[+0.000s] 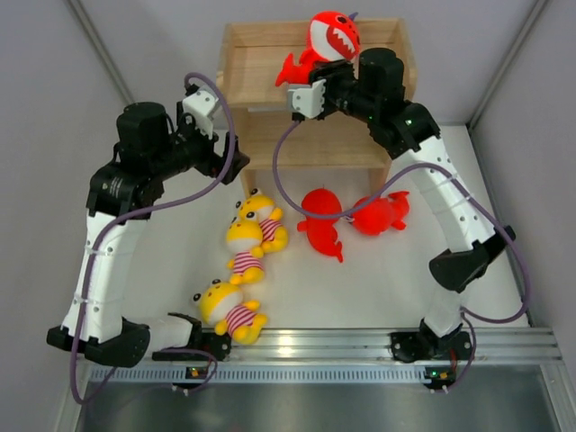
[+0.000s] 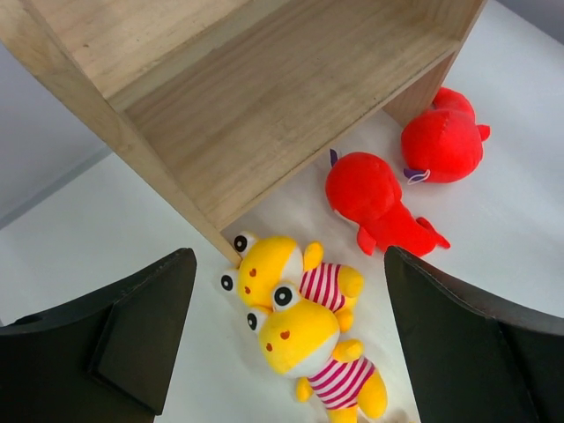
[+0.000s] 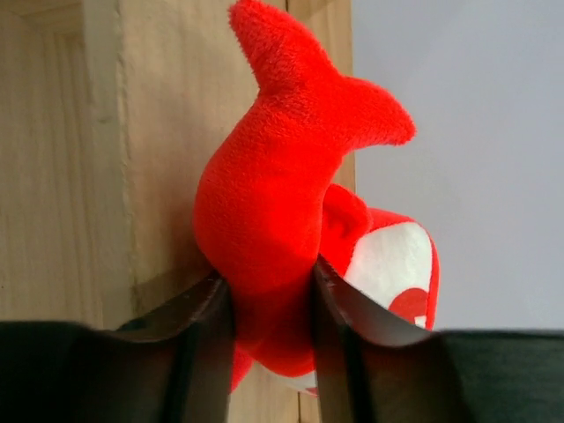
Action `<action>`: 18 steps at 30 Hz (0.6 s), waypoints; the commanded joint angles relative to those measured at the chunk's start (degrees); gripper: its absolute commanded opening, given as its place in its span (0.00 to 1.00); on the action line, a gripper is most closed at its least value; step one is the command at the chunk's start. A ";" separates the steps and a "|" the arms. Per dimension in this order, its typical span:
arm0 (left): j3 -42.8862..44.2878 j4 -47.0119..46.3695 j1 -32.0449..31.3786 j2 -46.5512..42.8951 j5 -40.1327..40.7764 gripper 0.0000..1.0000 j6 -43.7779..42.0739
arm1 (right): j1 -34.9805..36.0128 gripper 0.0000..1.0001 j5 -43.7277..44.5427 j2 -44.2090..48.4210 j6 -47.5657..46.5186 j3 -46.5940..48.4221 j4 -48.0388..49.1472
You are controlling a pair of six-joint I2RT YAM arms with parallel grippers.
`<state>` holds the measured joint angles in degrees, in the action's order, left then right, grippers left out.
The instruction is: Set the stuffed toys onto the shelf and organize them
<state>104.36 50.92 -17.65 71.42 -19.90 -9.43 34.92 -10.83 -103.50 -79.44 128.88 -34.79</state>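
A red shark [image 1: 333,38] stands on the top of the wooden shelf [image 1: 270,54] near its middle, toothy mouth up. My right gripper [image 1: 301,83] is shut on the middle of its body; in the right wrist view the fingers [image 3: 207,326] press both sides of the red shark [image 3: 282,220] against the shelf [image 3: 62,176]. Two more red sharks [image 1: 322,220] [image 1: 378,214] lie on the table before the shelf. Three yellow striped toys [image 1: 261,220] [image 1: 245,252] [image 1: 229,310] lie left of them. My left gripper [image 2: 282,335] hangs open above two yellow toys [image 2: 273,264] [image 2: 304,339].
The shelf's lower tier [image 2: 264,88] shows bare wood in the left wrist view, and its left front leg stands right beside the upper yellow toy's head. Grey walls close in the table on both sides. A metal rail [image 1: 315,346] runs along the near edge.
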 commanded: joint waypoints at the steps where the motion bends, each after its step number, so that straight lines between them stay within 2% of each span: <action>1: 0.23 -0.29 0.25 1.00 -2.42 0.93 -1.29 | -2.57 0.48 -5.34 4.18 0.25 -1.26 5.60; 3: 0.76 -0.38 0.25 2.06 -3.12 0.93 -1.12 | -3.10 0.60 -5.34 5.32 1.83 -2.48 6.91; 5: 1.20 -0.38 0.25 2.50 -3.83 0.93 -1.12 | -3.27 0.96 -4.64 6.55 3.50 -4.24 8.67; 6: 1.29 -0.38 0.33 2.50 -4.35 0.93 -1.03 | -3.36 0.99 -4.38 8.39 3.94 -6.51 9.64; 9: 1.11 -0.38 0.34 2.32 -4.88 0.93 -1.03 | -3.36 0.99 -6.29 13.65 7.53 -12.04 13.06; 12: 0.67 -0.38 0.34 2.23 -5.41 0.94 -1.03 | -3.19 0.99 -9.64 19.28 14.90 -16.62 16.67; 13: 0.59 -0.38 0.34 2.23 -5.76 0.94 -1.11 | -2.84 1.00 -9.91 20.52 21.89 -17.86 18.77; 16: 0.50 -0.38 0.42 2.23 -6.29 0.94 -1.20 | -0.65 0.99 -8.08 24.92 33.86 -21.99 26.58; 17: 0.50 -0.38 0.51 2.23 -6.46 0.94 -1.03 | 0.06 0.99 -6.59 25.63 44.87 -23.40 29.48; 18: 0.41 -0.29 0.86 2.15 -6.64 0.94 -1.03 | 0.67 0.99 -2.66 26.42 50.38 -25.15 34.21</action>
<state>104.36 51.53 -17.50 74.41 -24.77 -9.82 33.67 -16.56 -81.19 -51.64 105.97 -15.27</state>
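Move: The right hand has the red shark toy between its fingers over the shelf's top tier; the toy's middle lies about 4 cm ahead of this hand, 3 cm to the left and 2 cm lower. The middle of the top board, where it is to rest, is about 1 cm ahead, 3 cm left and 7 cm below. From the empty left hand, the shark toy is some 18 cm ahead, 16 cm right and about 2 cm higher. The right fingers, already starting to part, spread wide and let go of the red shark toy's body over the top board, while the hand barely shifts at first, easing a little right and up. Then the open hand draws back towards the robot and away from the toy, about 9 cm back, 7 cm up and 4 cm right overall, rolling some 30 degrees so its left side rises and the fingers tip from slightly down to slightly up. ##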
